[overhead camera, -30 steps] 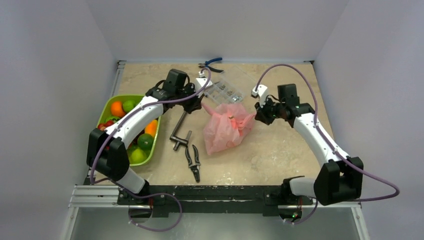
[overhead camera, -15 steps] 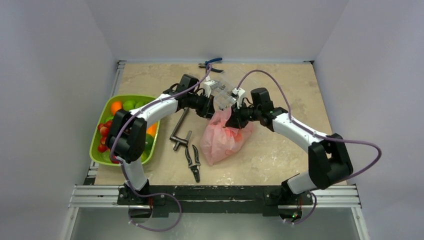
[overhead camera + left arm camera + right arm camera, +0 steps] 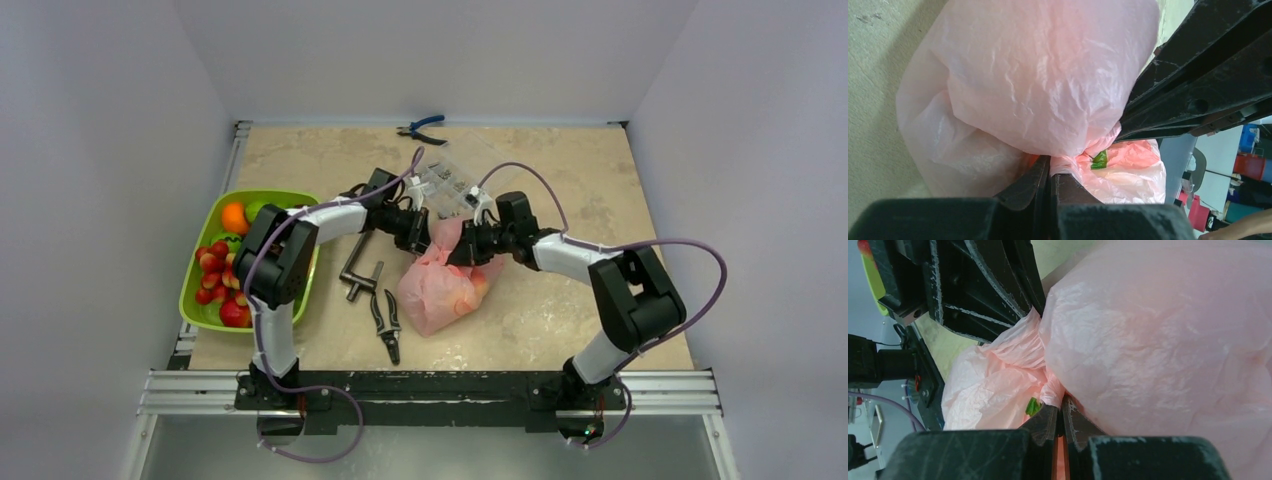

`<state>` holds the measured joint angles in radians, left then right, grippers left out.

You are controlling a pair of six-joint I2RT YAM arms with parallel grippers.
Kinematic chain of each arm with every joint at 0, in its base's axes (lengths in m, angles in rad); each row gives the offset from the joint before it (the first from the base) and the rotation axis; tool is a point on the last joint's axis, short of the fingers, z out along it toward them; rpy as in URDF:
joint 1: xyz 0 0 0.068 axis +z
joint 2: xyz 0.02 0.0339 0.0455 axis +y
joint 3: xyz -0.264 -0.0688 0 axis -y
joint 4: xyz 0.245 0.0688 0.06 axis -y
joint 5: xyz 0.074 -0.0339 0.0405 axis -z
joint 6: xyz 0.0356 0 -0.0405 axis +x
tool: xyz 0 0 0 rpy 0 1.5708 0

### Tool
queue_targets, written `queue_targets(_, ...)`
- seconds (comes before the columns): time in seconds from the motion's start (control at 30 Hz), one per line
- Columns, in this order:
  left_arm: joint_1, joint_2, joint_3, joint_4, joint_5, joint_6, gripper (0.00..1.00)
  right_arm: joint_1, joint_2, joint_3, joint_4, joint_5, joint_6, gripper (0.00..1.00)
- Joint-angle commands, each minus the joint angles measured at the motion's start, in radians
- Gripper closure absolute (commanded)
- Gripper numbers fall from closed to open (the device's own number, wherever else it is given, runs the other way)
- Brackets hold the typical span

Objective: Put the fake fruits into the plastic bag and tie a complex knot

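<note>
The pink plastic bag (image 3: 435,295) lies mid-table with fake fruits showing dimly through its film, one with a green leaf (image 3: 1099,160). My left gripper (image 3: 424,232) (image 3: 1049,160) is shut on a pinch of the bag's film at its top. My right gripper (image 3: 463,247) (image 3: 1062,404) faces it closely, also shut on the film. Between them the film is bunched into a twist (image 3: 1050,390); whether it is a knot I cannot tell. More fake fruits (image 3: 215,268), red and orange, sit in the lime-green tray (image 3: 196,315) on the left.
Black pliers (image 3: 387,322) and a dark metal clamp (image 3: 358,265) lie just left of the bag. A clear parts box (image 3: 452,180) stands behind the grippers, and blue-handled pliers (image 3: 421,127) lie at the far edge.
Both grippers have swung inward from the bag's two sides and now meet over its top. The bag's mouth has been gathered together, and the bag has shifted slightly left.
</note>
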<state>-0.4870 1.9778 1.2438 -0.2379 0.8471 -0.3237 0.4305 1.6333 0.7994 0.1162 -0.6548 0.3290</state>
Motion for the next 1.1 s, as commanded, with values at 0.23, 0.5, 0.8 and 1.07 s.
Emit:
queue_targets(0.23, 0.078, -0.214, 0.173, -0.212, -0.107, 0.219, 1.00, -0.045, -0.340, 0.085, -0.203, 0.042, -0.140, 1.00)
queue_targets(0.5, 0.094, -0.219, 0.228, -0.326, -0.163, 0.387, 0.96, -0.054, -0.411, 0.029, -0.222, 0.116, -0.170, 0.91)
queue_targets(0.8, 0.187, -0.244, 0.258, -0.417, -0.206, 0.399, 0.36, -0.163, -0.432, 0.101, -0.411, 0.121, -0.307, 0.31)
queue_targets(1.07, 0.348, -0.339, 0.307, -0.586, -0.270, 0.527, 0.00, -0.260, -0.519, 0.202, -0.549, 0.153, -0.423, 0.04)
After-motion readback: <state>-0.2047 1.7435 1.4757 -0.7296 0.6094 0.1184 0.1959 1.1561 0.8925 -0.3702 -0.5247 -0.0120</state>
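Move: Both hands, low and about 6 cm apart, still pinch the plastic bag's two twisted ends. Its knot lies about 3 cm to the left hand's right and 1 cm back, at fingertip height; from the right hand it is some 3 cm left and 1 cm ahead. The metal bar lies 16 cm left and 3 cm back of the left hand, the shears 10 cm left and 18 cm back of that hand, both about 5 cm lower. The parts box is 19 cm ahead and 2 cm left of the right hand. Straight up goes the right hand by about 12 cm while the left rises and also goes some 6 cm forward, both still shut on the bag's ends. Then both open wide, let go of the ends and draw apart from the knot, sinking a little at first: the left hand clears off leftwards, the right hand rightwards. ##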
